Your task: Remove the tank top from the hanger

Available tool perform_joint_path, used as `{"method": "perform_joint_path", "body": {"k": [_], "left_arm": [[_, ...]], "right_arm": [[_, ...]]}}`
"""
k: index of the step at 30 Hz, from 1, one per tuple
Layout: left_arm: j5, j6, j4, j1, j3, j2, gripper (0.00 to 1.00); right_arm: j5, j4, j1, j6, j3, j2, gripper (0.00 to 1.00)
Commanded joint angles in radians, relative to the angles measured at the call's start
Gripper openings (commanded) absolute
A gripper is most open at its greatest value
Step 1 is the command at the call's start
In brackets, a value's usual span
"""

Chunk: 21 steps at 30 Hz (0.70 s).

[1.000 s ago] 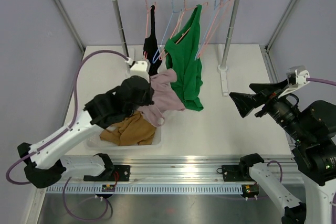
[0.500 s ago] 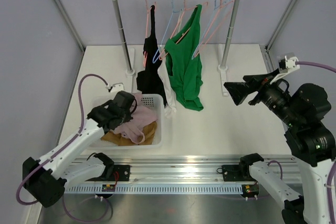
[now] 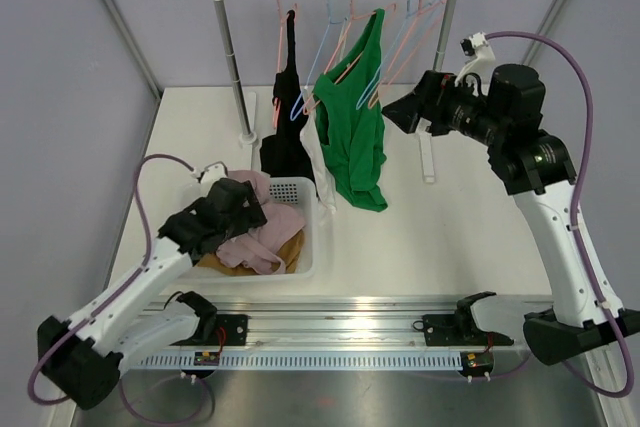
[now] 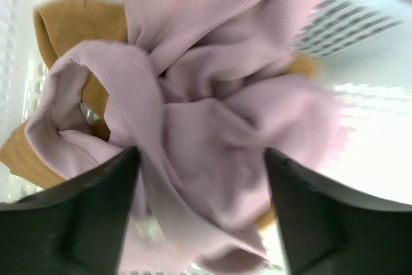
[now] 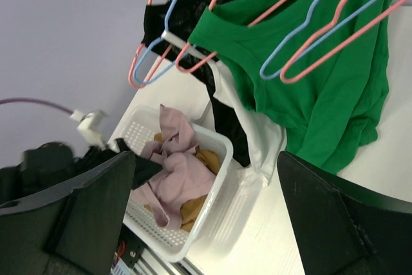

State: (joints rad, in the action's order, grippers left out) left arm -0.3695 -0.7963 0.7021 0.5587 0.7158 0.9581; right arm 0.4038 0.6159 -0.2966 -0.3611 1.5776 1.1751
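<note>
A green tank top point(image 3: 356, 132) hangs on a pink hanger point(image 3: 345, 62) on the rail, seen closer in the right wrist view point(image 5: 335, 94). A black tank top point(image 3: 288, 97) hangs left of it, and a white garment point(image 3: 320, 175) droops between them. My right gripper point(image 3: 398, 110) is open and held high, just right of the green top and apart from it. In the white basket point(image 3: 312, 247) a pink garment point(image 4: 212, 114) lies on a mustard one point(image 4: 61, 24). My left gripper point(image 4: 203, 223) stands open over the pink cloth, jaws wide on either side of it.
The rack's posts point(image 3: 228, 47) stand at the back of the table, with the right post's base point(image 3: 428, 159) below my right arm. Several bare pink and blue hangers point(image 5: 322, 37) crowd the rail. The basket's rim point(image 5: 222, 201) sits near the table's front left.
My left arm lowered the pink garment into the basket and its jaws opened. My right arm swung up and left, from the table's right side to beside the green top.
</note>
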Motion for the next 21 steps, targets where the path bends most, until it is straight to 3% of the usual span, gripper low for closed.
{"method": "perform_joint_path", "body": {"k": [1,2,8,10,11,14,18,21], "left_arm": [[-0.037,-0.015,0.07,0.004,0.152,-0.125,0.92],[-0.043,-0.003,0.097,0.004,0.181,-0.177,0.99],[-0.057,0.107,0.247,0.007,0.376,-0.297,0.99],[0.01,0.164,0.249,0.007,0.416,-0.315,0.99],[0.042,0.228,0.246,0.007,0.43,-0.321,0.99],[0.112,0.333,0.29,0.007,0.49,-0.328,0.99],[-0.035,0.364,0.346,0.007,0.482,-0.38,0.99],[-0.055,0.388,0.326,0.007,0.424,-0.456,0.99]], "right_arm": [[-0.086,-0.064,-0.035,-0.047,0.146,0.056,0.99],[-0.12,-0.053,-0.056,-0.048,0.174,0.111,0.99],[-0.353,-0.047,-0.139,-0.055,0.373,0.332,1.0],[-0.397,-0.053,-0.167,-0.055,0.45,0.388,0.93],[-0.422,-0.051,-0.174,-0.052,0.481,0.453,0.83],[-0.5,0.007,-0.199,-0.023,0.649,0.603,0.74],[-0.556,0.1,-0.214,0.008,0.939,0.783,0.67],[-0.572,0.123,-0.22,0.016,1.036,0.873,0.65]]}}
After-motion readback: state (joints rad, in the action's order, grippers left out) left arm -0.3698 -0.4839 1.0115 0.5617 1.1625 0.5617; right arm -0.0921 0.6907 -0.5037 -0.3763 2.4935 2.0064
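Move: The pink hanger that carries the green tank top is about 21 cm ahead of the right hand and 9 cm to its left, roughly level with it. The blue hanger beside it is some 4 cm farther left, the black top's hanger about 10 cm farther left, and the empty hangers about 13 cm straight ahead of the hand. From the left hand, the green top's hanger is some 28 cm ahead, 18 cm right and 32 cm up; the mauve top lies about 7 cm below. Forward and leftward in one quick reach of about 20 cm, the right hand closes in on the green top's pink hanger, rising a little before sinking again, turning clockwise and narrowing its open fingers to about two-thirds; contact can't be seen. Upward some 20 cm, then slightly back and left, the left hand leaves the mauve top in the basket, opening fully and tipping up. ##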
